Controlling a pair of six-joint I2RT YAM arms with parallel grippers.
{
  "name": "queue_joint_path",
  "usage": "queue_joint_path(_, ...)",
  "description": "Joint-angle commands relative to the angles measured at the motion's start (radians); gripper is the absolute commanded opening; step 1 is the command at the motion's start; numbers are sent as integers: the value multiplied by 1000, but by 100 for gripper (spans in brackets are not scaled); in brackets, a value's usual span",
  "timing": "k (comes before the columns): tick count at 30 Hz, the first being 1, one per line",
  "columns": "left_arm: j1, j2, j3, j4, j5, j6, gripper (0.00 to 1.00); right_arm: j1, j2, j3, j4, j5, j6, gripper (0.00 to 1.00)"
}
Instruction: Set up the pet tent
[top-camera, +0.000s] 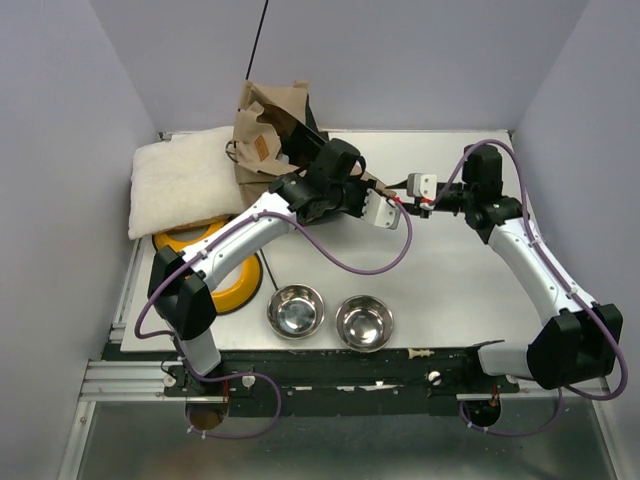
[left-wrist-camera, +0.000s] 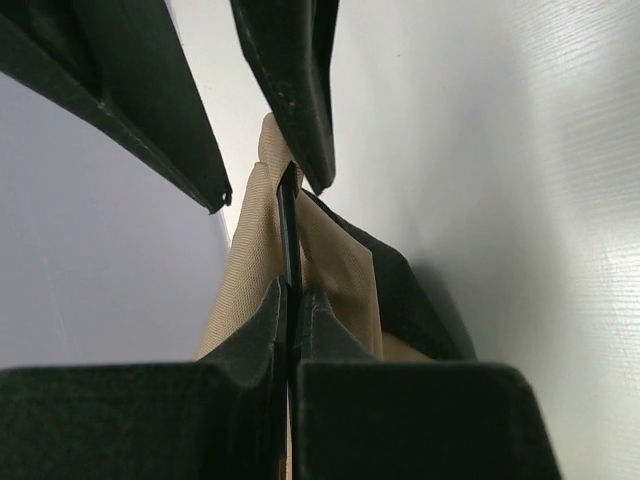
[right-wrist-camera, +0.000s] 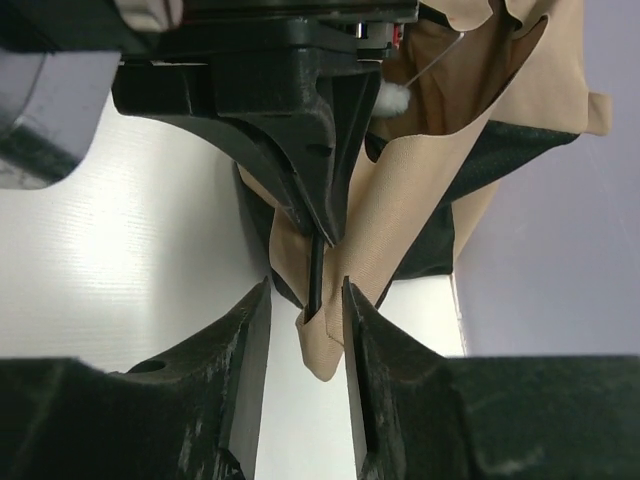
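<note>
The pet tent (top-camera: 263, 132) is a crumpled heap of tan fabric with black trim at the back of the table. One corner of it is stretched out towards the table's middle. My left gripper (left-wrist-camera: 293, 295) is shut on a thin black pole (left-wrist-camera: 288, 225) that runs along the tan fabric. In the right wrist view the pole (right-wrist-camera: 315, 270) ends inside a tan corner pocket (right-wrist-camera: 325, 340). My right gripper (right-wrist-camera: 307, 300) is open, its fingers on either side of that pocket with gaps showing. A white pompom (right-wrist-camera: 395, 97) hangs behind. From above, the two grippers meet tip to tip (top-camera: 405, 204).
A cream fluffy cushion (top-camera: 185, 180) lies at the back left, partly over a yellow ring-shaped object (top-camera: 225, 285). Two steel bowls (top-camera: 296, 310) (top-camera: 364, 322) stand near the front edge. A small bone-shaped piece (top-camera: 422, 353) lies on the front rail. Grey walls close in the back and sides.
</note>
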Motion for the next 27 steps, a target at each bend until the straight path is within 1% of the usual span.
queue_joint_path(1, -8, -29, -11, -2, 5, 17, 0, 11, 13, 14, -17, -37, -17, 40)
queue_joint_path(7, -28, -42, -11, 1, 8, 8, 0, 43, 47, 14, -45, 18, -48, 39)
queue_joint_path(9, -33, -46, -8, -2, 7, 12, 0, 55, 57, 11, -22, 34, -37, 35)
queue_joint_path(10, -36, -47, -10, -4, 5, 12, 0, 58, 59, 12, -7, 40, -16, 29)
queue_joint_path(12, -38, -52, -10, -13, 0, 11, 0, 60, 67, 24, 3, 54, 16, 9)
queue_joint_path(13, -39, -55, -10, -19, -4, 9, 0, 58, 68, 31, 4, 70, 30, 2)
queue_joint_path(14, -39, -62, -11, -25, -6, 5, 2, 60, 65, 35, 6, 86, 47, 1)
queue_joint_path(17, -35, -105, -32, -48, 2, -17, 30, 57, 48, 37, 6, 152, 115, 1)
queue_joint_path(18, -30, -125, -45, -51, 4, -32, 41, 49, 39, 31, 7, 158, 136, 1)
queue_joint_path(19, -27, -153, -55, -52, 10, -58, 47, 43, 25, 23, 7, 163, 145, 1)
queue_joint_path(21, -6, -211, -86, -41, 39, -113, 55, 32, -7, -9, 24, 179, 181, 1)
queue_joint_path(23, 22, -283, -126, 14, 56, -196, 63, 25, -44, -47, 42, 195, 216, 1)
queue_joint_path(26, 91, -410, -198, 141, 95, -384, 71, 8, -104, -110, 71, 222, 263, 1)
queue_joint_path(27, 125, -450, -216, 190, 103, -470, 72, 2, -128, -129, 84, 230, 294, 1)
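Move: The tent corner with its pole end lies just off both grippers. It is about 2 cm to the left of the open right gripper and 2 cm below it. From the left gripper, which still pinches the pole, it is roughly 3 cm to the right, 1 cm ahead and 2 cm below. The tent body stands some 17 cm left of the left gripper and 7 cm farther out. The right bowl is about 27 cm straight back from the left gripper and 25 cm below. Ease the right gripper about 2 cm left and down and shut its fingers on the pole at the tent corner, while the left keeps its pinch. Only then open the left fingers and back them off the pole, up, left and back, about 8 cm. Meanwhile draw the right gripper a couple of centimetres to the right, turning some 10 degrees clockwise. ##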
